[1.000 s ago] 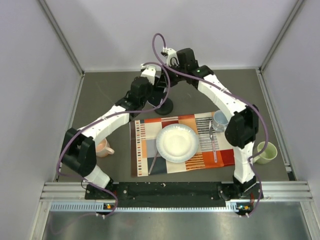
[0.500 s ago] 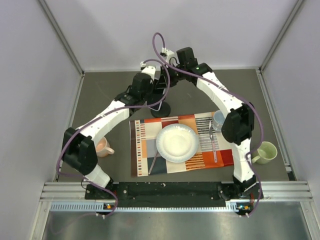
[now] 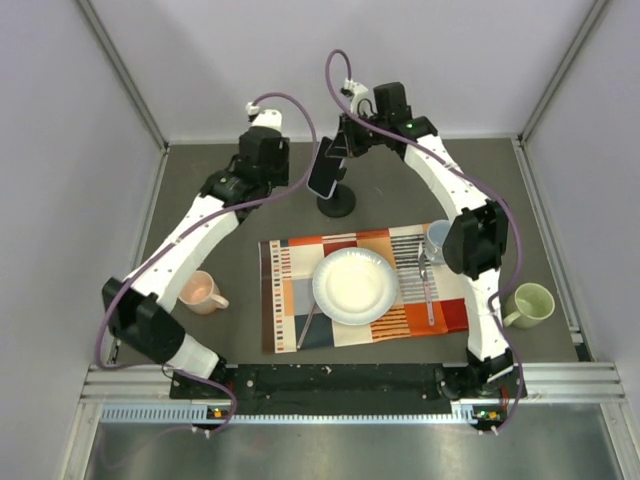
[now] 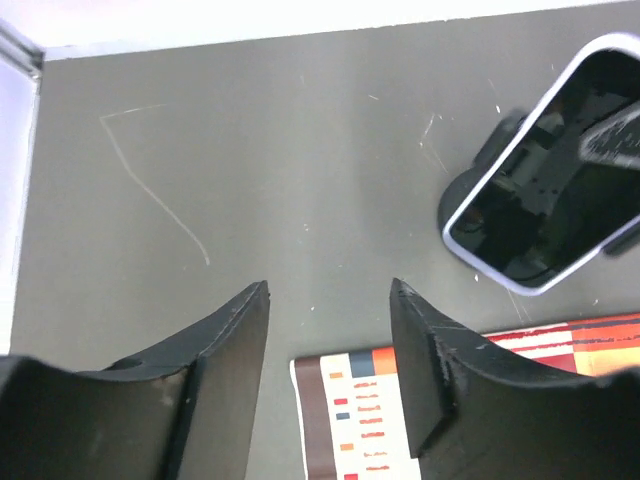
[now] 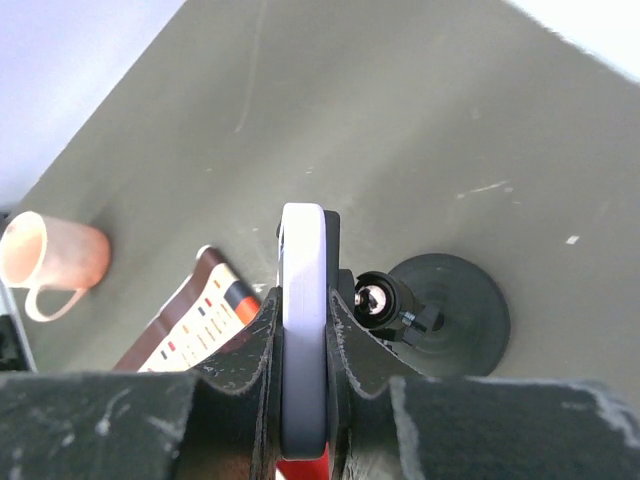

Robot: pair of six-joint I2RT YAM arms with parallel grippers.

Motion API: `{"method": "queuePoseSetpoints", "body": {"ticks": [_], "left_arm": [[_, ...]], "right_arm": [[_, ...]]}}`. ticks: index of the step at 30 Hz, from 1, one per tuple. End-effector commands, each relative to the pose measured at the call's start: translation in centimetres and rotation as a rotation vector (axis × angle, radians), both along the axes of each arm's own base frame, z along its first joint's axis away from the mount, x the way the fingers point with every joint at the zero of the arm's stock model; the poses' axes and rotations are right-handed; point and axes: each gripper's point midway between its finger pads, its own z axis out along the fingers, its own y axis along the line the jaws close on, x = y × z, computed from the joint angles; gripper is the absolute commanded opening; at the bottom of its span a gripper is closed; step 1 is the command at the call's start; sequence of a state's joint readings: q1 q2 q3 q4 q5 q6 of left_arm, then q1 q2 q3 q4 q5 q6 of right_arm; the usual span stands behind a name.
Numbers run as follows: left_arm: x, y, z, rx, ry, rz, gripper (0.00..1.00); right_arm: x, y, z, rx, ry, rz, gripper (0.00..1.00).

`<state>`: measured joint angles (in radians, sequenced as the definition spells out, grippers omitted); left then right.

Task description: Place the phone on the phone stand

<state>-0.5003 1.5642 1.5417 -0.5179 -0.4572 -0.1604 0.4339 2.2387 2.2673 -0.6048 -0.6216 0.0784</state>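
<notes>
The phone point(image 3: 324, 169), with a black screen and a pale lavender edge, hangs tilted over the black phone stand point(image 3: 336, 204) at the back of the table. My right gripper point(image 3: 340, 150) is shut on the phone's upper part. In the right wrist view the phone's edge point(image 5: 303, 330) sits between my right gripper's fingers point(image 5: 303, 300), against the stand's cradle, with the stand's disc base point(image 5: 455, 310) beyond it. I cannot tell whether the phone rests in the cradle. My left gripper point(image 3: 266, 170) is open and empty, left of the phone. In the left wrist view the left gripper point(image 4: 328, 290) is well short of the phone point(image 4: 555, 200) and the stand point(image 4: 466, 186).
A striped placemat point(image 3: 290, 300) holds a white plate point(image 3: 355, 285), cutlery point(image 3: 428, 285) and a small cup point(image 3: 440, 238). A pink mug point(image 3: 200, 292) stands at the left and a green mug point(image 3: 530, 303) at the right. Walls enclose the table.
My left gripper has pulled back to the left, away from the stand. The phone now shows in the open, held over the stand by my right gripper, which shifted slightly right.
</notes>
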Motion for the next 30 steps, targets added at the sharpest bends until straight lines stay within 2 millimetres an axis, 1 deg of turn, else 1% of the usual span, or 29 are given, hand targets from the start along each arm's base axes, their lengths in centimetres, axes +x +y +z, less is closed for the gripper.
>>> {"method": "queuePoseSetpoints", "body": {"ticks": [1, 2, 4, 6, 7, 9, 10, 11, 12, 13, 14, 15, 16, 18, 23, 25, 30], "left_arm": [[-3.0, 2.2, 5.1, -0.098, -0.129, 0.025, 0.58], [-3.3, 2.2, 4.6, -0.099, -0.121, 0.013, 0.60], [-3.9, 1.7, 5.2, -0.142, -0.127, -0.049, 0.62], [-4.0, 0.8, 5.3, -0.185, -0.123, -0.112, 0.66], [-4.1, -0.1, 5.0, -0.218, -0.104, -0.174, 0.69], [-4.0, -1.4, 5.2, -0.265, -0.112, -0.246, 0.72], [-3.9, -1.7, 4.5, -0.296, -0.093, -0.280, 0.72], [-4.3, -3.5, 5.0, -0.378, -0.090, -0.382, 0.73], [-4.4, -4.1, 4.9, -0.421, -0.082, -0.421, 0.73], [-4.1, -3.8, 4.0, -0.456, -0.060, -0.429, 0.78], [-4.6, -4.7, 4.2, -0.526, -0.038, -0.475, 0.79], [-4.4, -4.7, 4.4, -0.555, -0.043, -0.482, 0.80], [-4.0, -4.2, 3.8, -0.574, -0.034, -0.472, 0.81], [-4.1, -4.5, 4.0, -0.625, -0.023, -0.494, 0.81], [-3.8, -4.4, 3.7, -0.653, 0.000, -0.488, 0.81], [-3.9, -4.7, 3.7, -0.665, 0.010, -0.503, 0.80], [-4.3, -4.9, 3.9, -0.684, 0.017, -0.513, 0.79]], "right_arm": [[4.8, -6.9, -7.2, -0.259, -0.023, -0.177, 0.00], [4.8, -7.0, -6.8, -0.257, -0.030, -0.176, 0.00], [4.5, -6.6, -6.5, -0.237, -0.028, -0.151, 0.00], [4.4, -6.4, -5.8, -0.223, -0.031, -0.152, 0.00], [4.4, -6.4, -5.6, -0.218, -0.035, -0.152, 0.00], [4.1, -6.2, -4.7, -0.194, -0.038, -0.134, 0.01], [4.0, -6.0, -4.4, -0.183, -0.041, -0.121, 0.00], [4.0, -6.1, -4.1, -0.174, -0.048, -0.111, 0.00], [3.8, -5.8, -3.9, -0.157, -0.051, -0.083, 0.00], [3.8, -5.7, -3.6, -0.151, -0.059, -0.072, 0.00], [3.8, -5.9, -3.7, -0.145, -0.061, -0.060, 0.00], [3.8, -6.0, -3.6, -0.118, -0.047, -0.043, 0.00], [3.9, -6.2, -3.4, -0.101, -0.038, -0.043, 0.00], [4.0, -6.7, -3.2, -0.057, 0.011, -0.061, 0.00], [3.6, -7.0, -4.2, -0.007, 0.182, -0.170, 0.00], [3.6, -7.3, -5.2, -0.020, 0.221, -0.211, 0.00], [3.8, -7.8, -6.2, -0.019, 0.285, -0.280, 0.00]]}}
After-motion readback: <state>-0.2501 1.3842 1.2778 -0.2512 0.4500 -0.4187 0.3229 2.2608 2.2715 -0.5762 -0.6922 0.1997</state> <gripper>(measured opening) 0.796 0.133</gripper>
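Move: The phone stand, its clamp already around the phone that my right fingers pinch near its upper right end, stands about 3 cm left of my right hand, 2 cm back and 11 cm below. The phone's middle is some 5 cm left, 2 cm back and 4 cm down. The plate lies roughly 25 cm back and 3 cm right, the blue mug 13 cm back and 24 cm right. From my left hand the stand is about 4 cm ahead and 15 cm right. My right hand keeps its shut grip on the phone and draws it about 4 cm right and 3 cm forward, nearly level, pausing midway. My empty left hand backs off about 4 cm, swinging up and left at first, then down and right, opening wider as it rolls left side down and swings clockwise some 25 degrees. ##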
